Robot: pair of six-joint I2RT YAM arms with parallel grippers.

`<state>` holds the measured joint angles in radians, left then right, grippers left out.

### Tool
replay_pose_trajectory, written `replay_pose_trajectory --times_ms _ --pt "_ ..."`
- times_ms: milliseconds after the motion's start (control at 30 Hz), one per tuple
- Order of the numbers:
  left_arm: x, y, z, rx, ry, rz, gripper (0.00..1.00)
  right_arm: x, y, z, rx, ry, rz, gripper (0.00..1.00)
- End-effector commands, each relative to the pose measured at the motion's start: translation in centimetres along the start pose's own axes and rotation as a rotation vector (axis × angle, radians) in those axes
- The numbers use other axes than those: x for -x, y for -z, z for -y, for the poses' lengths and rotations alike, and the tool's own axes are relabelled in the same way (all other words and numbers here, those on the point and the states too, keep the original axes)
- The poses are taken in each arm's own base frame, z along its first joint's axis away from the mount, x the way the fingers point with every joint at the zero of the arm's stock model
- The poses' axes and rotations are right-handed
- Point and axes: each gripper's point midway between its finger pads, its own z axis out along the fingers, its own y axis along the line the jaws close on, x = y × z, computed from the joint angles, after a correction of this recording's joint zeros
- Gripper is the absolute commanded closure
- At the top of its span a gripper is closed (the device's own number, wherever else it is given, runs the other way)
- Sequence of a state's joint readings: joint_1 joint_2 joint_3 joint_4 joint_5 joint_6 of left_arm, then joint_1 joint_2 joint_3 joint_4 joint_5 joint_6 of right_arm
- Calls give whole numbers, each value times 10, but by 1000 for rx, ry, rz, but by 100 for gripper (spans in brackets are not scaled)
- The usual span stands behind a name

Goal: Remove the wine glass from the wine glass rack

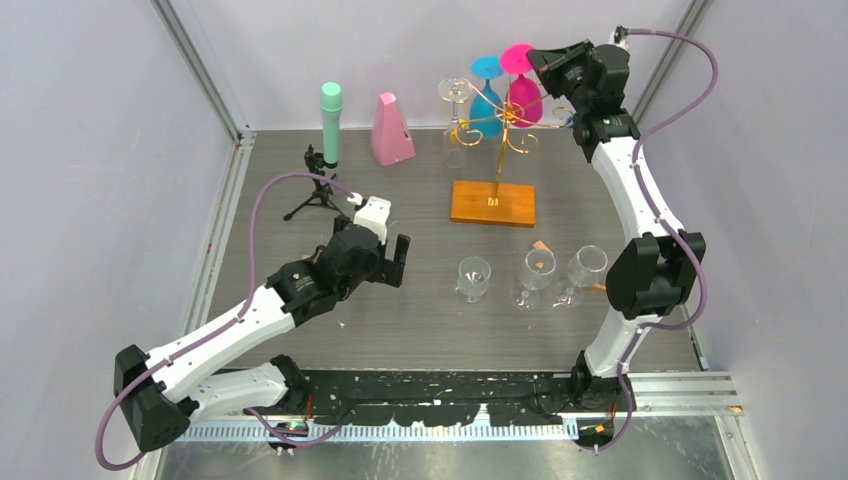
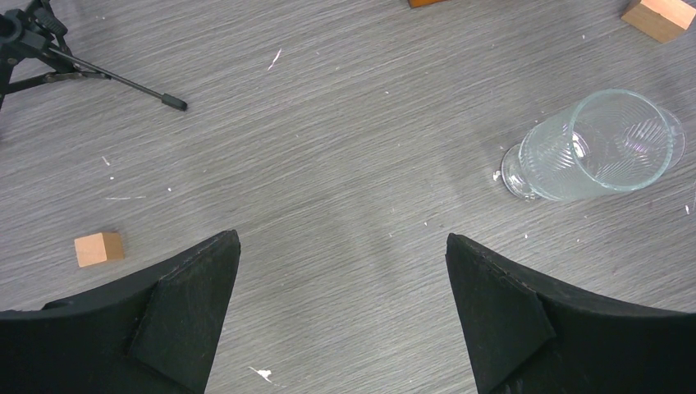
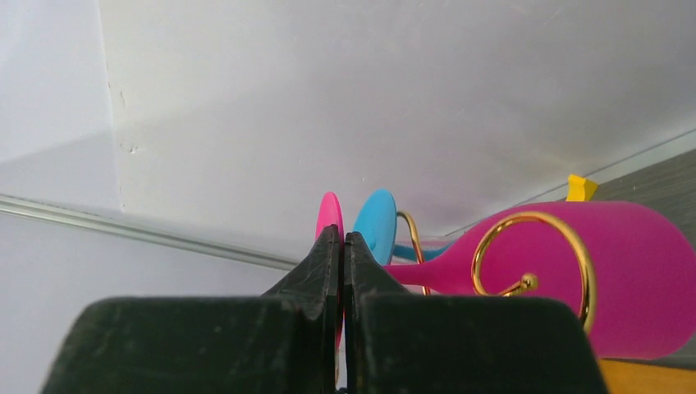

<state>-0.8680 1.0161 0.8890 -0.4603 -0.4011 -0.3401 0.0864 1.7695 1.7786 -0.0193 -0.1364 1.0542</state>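
The gold wire wine glass rack [image 1: 497,125] stands on its orange-brown base [image 1: 492,203] at the back of the table. A pink wine glass [image 1: 523,97], a blue one [image 1: 487,103] and a clear one [image 1: 455,98] hang upside down from it. My right gripper [image 1: 547,62] is shut on the pink glass's round foot [image 3: 330,212], which shows edge-on between the closed fingers [image 3: 342,238]. The pink bowl [image 3: 632,279] sits behind a gold curl [image 3: 533,254]. My left gripper [image 2: 341,242] hangs open over bare table, holding nothing.
Three clear glasses [image 1: 473,278] [image 1: 535,270] [image 1: 585,268] stand in front of the rack; one [image 2: 599,148] shows in the left wrist view. A green cylinder on a black tripod [image 1: 322,170] and a pink metronome [image 1: 392,130] are at the back left. Small wooden blocks [image 2: 98,249] lie about.
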Motion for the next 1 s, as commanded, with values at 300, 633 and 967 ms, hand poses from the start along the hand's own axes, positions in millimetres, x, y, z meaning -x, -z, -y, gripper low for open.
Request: replay_pose_trajectory --times_ms 300,633,967 --pt "12 4 -5 19 27 48 0 79 -7 -49 163 151 282 100" --pt "18 5 -1 0 43 67 0 133 67 -38 -21 202 569 100" --pt "26 13 4 -27 102 88 0 124 161 -24 -181 125 597 100"
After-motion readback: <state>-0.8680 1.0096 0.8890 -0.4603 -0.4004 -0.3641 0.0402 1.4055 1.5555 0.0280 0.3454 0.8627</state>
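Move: At the right hand, the pink wine glass hangs foot-up with its foot already pinched, its middle about 2 cm ahead, 2 cm left and 9 cm below. The rack's hub stands some 6 cm back and 4 cm left, 5 cm lower; the blue glass hangs about 8 cm left, roughly level in reach, and the hanging clear glass 14 cm left and 5 cm back. From the idle left hand, the pink glass is roughly 31 cm ahead, 29 cm right and 10 cm higher. Keeping its pinch on the foot of the upside-down pink glass, the right hand first carries it about 3 cm forward from the rack's curled arm, then sweeps right and, gathering speed, back and up, away from the rack. It ends some 12 cm farther right, turning about 30 degrees clockwise, the fingertips tipping up slightly. ##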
